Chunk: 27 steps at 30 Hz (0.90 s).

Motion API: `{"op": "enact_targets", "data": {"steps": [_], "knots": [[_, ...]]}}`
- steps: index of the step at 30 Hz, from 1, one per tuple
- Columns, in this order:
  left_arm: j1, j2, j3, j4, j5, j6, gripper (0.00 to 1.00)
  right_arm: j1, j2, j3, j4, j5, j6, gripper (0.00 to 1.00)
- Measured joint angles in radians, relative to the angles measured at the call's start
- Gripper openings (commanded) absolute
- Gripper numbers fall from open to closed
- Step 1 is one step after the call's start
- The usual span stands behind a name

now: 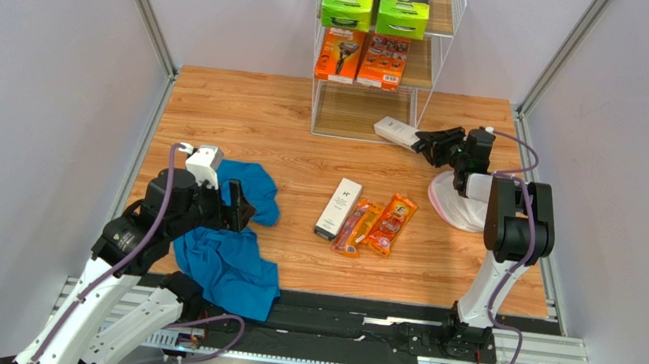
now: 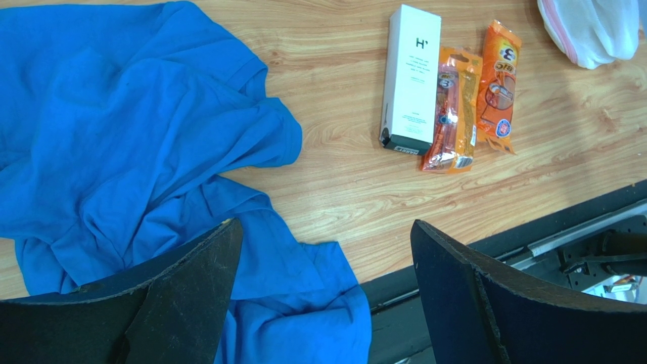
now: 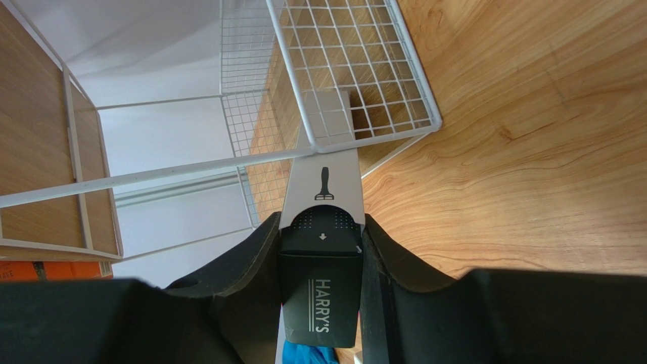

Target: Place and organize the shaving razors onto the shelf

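The white wire shelf (image 1: pixel 438 40) stands at the back. Its upper tier holds two black boxes with lime-green ends (image 1: pixel 347 3), its middle tier two orange boxes (image 1: pixel 361 57). My right gripper (image 1: pixel 427 143) is shut on a slim white razor box (image 3: pixel 323 189), held flat beside the shelf's lowest tier (image 3: pixel 349 76). A second white box (image 2: pixel 411 80) and two orange blister packs (image 2: pixel 453 110) lie mid-table. My left gripper (image 2: pixel 326 243) hangs open above a blue cloth (image 2: pixel 129 129), with nothing between its fingers.
The blue cloth (image 1: pixel 231 245) spreads over the near left of the table. A round white pink-rimmed mesh item (image 1: pixel 457 205) lies under my right arm. Grey walls close in both sides, and a black rail (image 1: pixel 332 314) runs along the front edge.
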Motion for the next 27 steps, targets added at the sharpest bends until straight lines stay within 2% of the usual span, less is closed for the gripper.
{"op": "enact_targets", "data": {"steps": [10,17,21,27], "knots": [[0.000,0.000,0.000,0.000,0.000,0.000,0.90,-0.016,-0.010,0.001,-0.027,-0.013,-0.020,0.00],[0.000,0.000,0.000,0.000,0.003,0.000,0.90,0.014,-0.051,-0.092,0.058,0.005,-0.001,0.00],[0.000,-0.002,-0.002,0.000,0.006,0.000,0.90,0.089,-0.085,-0.145,0.102,0.047,0.034,0.00],[0.000,-0.007,-0.002,0.001,0.007,0.000,0.90,0.282,-0.173,-0.209,0.126,0.189,0.085,0.00]]}}
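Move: The right hand already holds the white razor box by its black end, the far end poking into the rack's bottom shelf. That shelf's middle lies some 13 cm ahead, 14 cm left and about 4 cm lower. The rack's right front foot is roughly 4 cm ahead, 2 cm left; the other white box lies 20 cm back, 18 cm left. From the left hand the shelf is about 44 cm ahead, 27 cm right and well below. Left and back: after nearly holding still, the right hand swings about 10 cm left while drawing back 6 cm, gathering speed and lifting about 2 cm late. Its fingers keep their grip on the box's black end, and it draws the box out past the rack's right front post and across the front of the bottom shelf, with hardly any wrist turn. ##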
